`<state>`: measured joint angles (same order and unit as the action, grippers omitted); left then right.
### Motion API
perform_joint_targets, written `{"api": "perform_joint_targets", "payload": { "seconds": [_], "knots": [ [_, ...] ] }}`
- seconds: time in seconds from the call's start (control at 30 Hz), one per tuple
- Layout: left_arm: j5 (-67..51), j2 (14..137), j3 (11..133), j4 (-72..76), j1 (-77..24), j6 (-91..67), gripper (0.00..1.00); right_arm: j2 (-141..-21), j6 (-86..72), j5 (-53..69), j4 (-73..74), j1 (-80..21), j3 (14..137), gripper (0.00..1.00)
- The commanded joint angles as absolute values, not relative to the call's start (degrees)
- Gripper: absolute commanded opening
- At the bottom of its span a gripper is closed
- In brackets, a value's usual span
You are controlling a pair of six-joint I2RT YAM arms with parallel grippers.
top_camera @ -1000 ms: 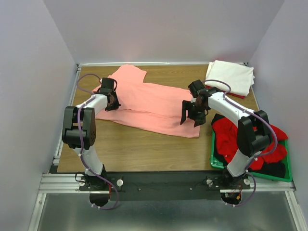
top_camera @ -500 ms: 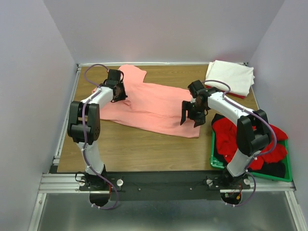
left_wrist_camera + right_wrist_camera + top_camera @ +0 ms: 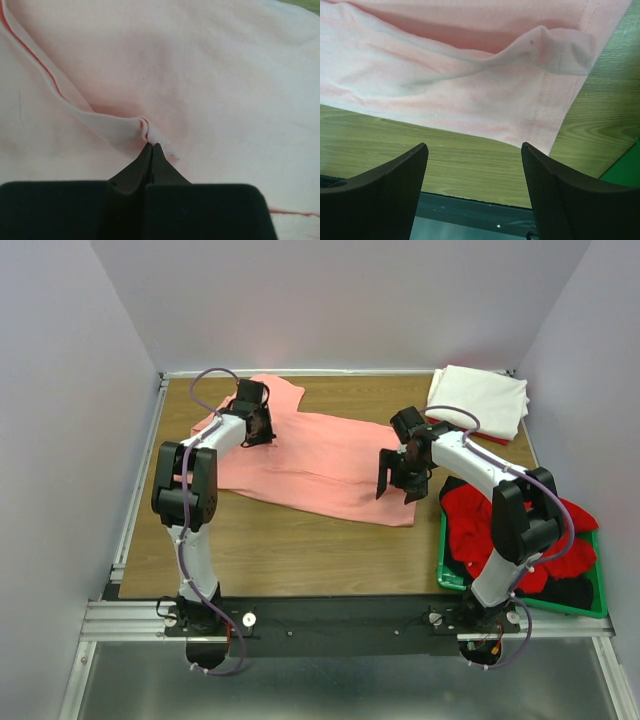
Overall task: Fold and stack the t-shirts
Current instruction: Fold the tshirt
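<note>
A salmon-pink t-shirt (image 3: 320,455) lies spread across the middle of the table. My left gripper (image 3: 258,428) rests over its far left part, shut on a pinched fold of the pink cloth (image 3: 145,127). Over the shirt's near right corner (image 3: 555,115) hovers my right gripper (image 3: 395,483), open with nothing between its fingers (image 3: 385,185). A folded white t-shirt (image 3: 478,400) sits at the far right corner. Bright red t-shirts (image 3: 480,520) and dark cloth (image 3: 572,590) fill the crate.
The green plastic crate (image 3: 447,575) stands at the near right edge of the wooden table (image 3: 290,550). Grey walls close in the left, back and right sides. A metal rail (image 3: 340,615) with both arm bases runs along the near edge.
My left gripper has travelled toward the far right over the pink shirt, dragging the pinched cloth with it. The right gripper has stayed where it was, open.
</note>
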<state>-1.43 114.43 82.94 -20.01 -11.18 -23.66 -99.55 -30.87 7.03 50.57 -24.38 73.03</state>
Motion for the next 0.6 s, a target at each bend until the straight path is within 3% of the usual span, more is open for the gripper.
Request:
{"api": "perform_joint_targets", "payload": {
  "seconds": [0.0, 0.17, 0.23, 0.33, 0.37, 0.4, 0.47, 0.57],
  "knots": [
    [-3.34, 116.19, 85.16, -21.01, -12.13, -23.91, 0.0, -100.37, -32.25, 3.61, 49.4, -24.35, 72.86, 0.82],
    [-4.22, 117.42, 86.92, -21.01, -12.74, -24.69, 0.0, -100.98, -33.13, -3.84, 48.87, -24.17, 73.39, 0.82],
    [-4.74, 117.42, 87.36, -21.09, -12.74, -25.05, 0.06, -102.03, -33.05, -5.62, 48.52, -24.26, 73.91, 0.82],
    [-4.14, 116.9, 88.77, -21.71, -12.74, -25.05, 0.33, -103.62, -32.78, -8.26, 47.99, -24.17, 74.53, 0.82],
    [-3.78, 116.29, 89.55, -22.41, -12.74, -25.05, 0.49, -103.88, -32.7, -8.96, 47.81, -24.0, 74.53, 0.81],
    [-3.0, 115.93, 90.0, -22.85, -12.74, -24.87, 0.57, -104.06, -32.61, -9.05, 46.94, -23.73, 74.53, 0.81],
    [-2.38, 114.44, 90.52, -23.81, -12.48, -24.79, 0.7, -104.15, -32.17, -9.23, 45.88, -23.38, 74.18, 0.79],
    [-2.11, 111.99, 89.31, -24.17, -11.61, -24.61, 0.74, -103.89, -31.12, -8.88, 43.6, -22.59, 73.39, 0.77]
  ]
}}
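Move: The left hand is still shut on a pinched fold of the t-shirt, low over the cloth; its laying spot is about 2 cm to the right and 2 cm below, with the far sleeve about 16 cm ahead and 3 cm right. From the open right hand, the raised flap corner is roughly 5 cm ahead, 4 cm right and 4 cm below. The shirt's near right corner lies about 6 cm back and 4 cm right; the green bin's middle some 14 cm back and 27 cm right. The left fingers let go of the pinched fold, opening wide after carrying the fold some 2 cm to the right, then the hand lifts about 2.5 cm and eases forward off the cloth. Meanwhile the right hand, fingers still wide, slides right and forward and sinks nearly 3 cm towards the raised flap corner, tipping about 10 degrees so the fingertips swing to its right. ##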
